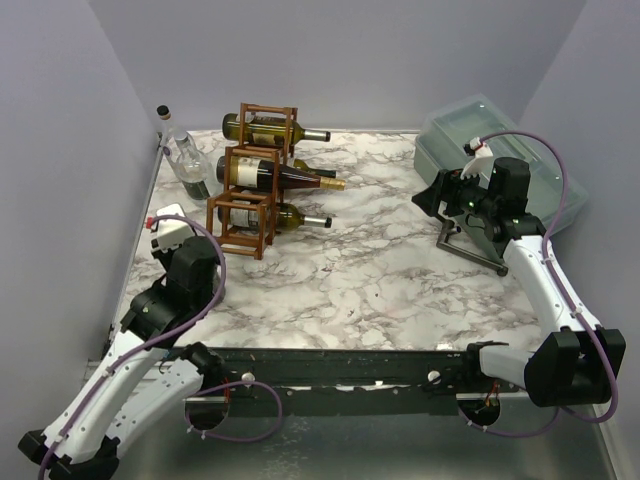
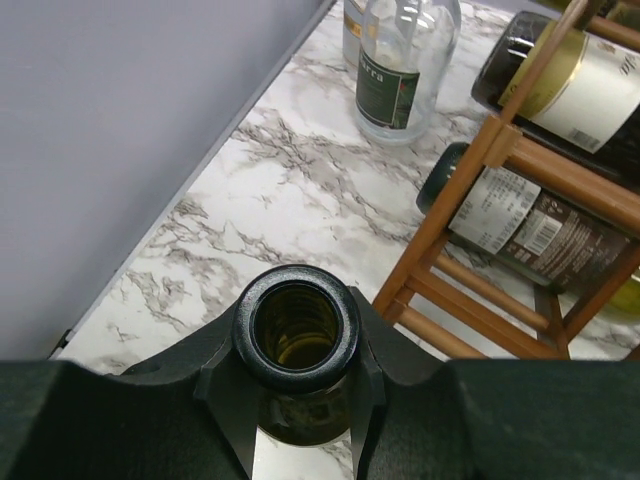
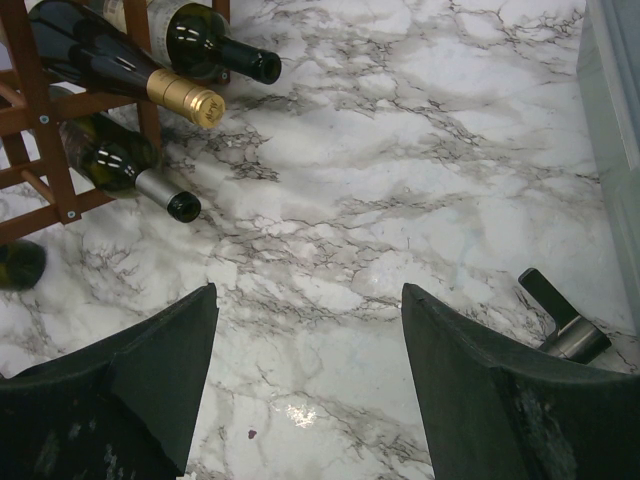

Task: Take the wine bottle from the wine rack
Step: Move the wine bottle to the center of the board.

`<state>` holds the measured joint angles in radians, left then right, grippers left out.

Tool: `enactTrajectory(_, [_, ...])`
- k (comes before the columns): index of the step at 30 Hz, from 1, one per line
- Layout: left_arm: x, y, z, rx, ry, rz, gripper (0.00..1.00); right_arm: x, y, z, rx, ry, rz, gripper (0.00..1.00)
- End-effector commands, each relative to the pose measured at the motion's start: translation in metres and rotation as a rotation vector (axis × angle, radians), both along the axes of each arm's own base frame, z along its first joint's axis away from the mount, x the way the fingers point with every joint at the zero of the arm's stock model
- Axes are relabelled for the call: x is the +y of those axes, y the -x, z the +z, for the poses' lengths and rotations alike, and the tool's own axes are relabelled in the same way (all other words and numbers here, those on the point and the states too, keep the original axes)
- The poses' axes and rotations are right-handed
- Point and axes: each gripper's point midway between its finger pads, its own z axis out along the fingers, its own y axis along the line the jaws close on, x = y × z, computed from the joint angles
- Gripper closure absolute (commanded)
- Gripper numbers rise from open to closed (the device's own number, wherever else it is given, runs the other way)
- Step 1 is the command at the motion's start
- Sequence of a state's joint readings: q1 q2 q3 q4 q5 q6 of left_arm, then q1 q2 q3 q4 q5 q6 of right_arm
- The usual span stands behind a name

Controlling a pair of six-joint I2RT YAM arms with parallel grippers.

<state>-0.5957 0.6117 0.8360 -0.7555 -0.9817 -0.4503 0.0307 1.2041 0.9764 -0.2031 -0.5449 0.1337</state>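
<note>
The reddish-brown wine rack (image 1: 252, 190) stands at the back left of the marble table, with four dark bottles lying in its cells. Its bars (image 2: 520, 150) are just right of my left gripper (image 2: 297, 385). That gripper is shut on the neck of a dark green wine bottle (image 2: 297, 330), and I look straight down into its open mouth. From above, the left gripper (image 1: 195, 268) sits in front of the rack's left side, and the arm hides the held bottle. My right gripper (image 3: 310, 330) hangs open over bare marble on the right (image 1: 432, 196).
A clear glass bottle (image 1: 186, 160) stands in the back left corner, also seen at top as the clear bottle (image 2: 400, 60). A grey plastic bin (image 1: 500, 135) sits at the back right. A metal piece (image 3: 562, 322) lies near the right gripper. Walls close in left and back.
</note>
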Motion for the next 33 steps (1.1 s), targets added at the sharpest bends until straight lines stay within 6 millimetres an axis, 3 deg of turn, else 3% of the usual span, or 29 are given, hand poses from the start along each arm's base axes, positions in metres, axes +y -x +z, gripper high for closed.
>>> enactTrajectory(1, [0.006, -0.017, 0.035, -0.145, 0.038, 0.034, 1.0, 0.0, 0.0, -0.004, 0.0, -0.004, 0.014, 0.23])
enactTrajectory(12, [0.039, -0.051, 0.064, -0.205, 0.014, 0.137, 1.0, 0.002, 0.002, -0.004, 0.005, -0.008, 0.023, 0.23])
enactTrajectory(25, [0.068, -0.111, 0.115, -0.294, 0.012, 0.192, 1.0, 0.009, 0.012, -0.001, -0.015, 0.02, 0.115, 0.23])
enactTrajectory(33, [0.093, -0.144, 0.115, -0.289, -0.01, 0.216, 1.0, 0.011, 0.017, -0.001, -0.026, 0.033, 0.155, 0.23])
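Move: The left hand holds the wine bottle by its neck. The green-label bottle stands about 20 cm ahead and 3 cm right of it, its middle some 14 cm lower; the black-capped bottle stands about 26 cm ahead, straight in line. The wine rack's near end lies some 12 cm ahead and 14 cm right. From the idle right hand, the green-label bottle is about 14 cm ahead and 55 cm left. The left hand carries the wine bottle about 12 cm forward, 8 cm left and 7 cm up, towards the green-label bottle. ##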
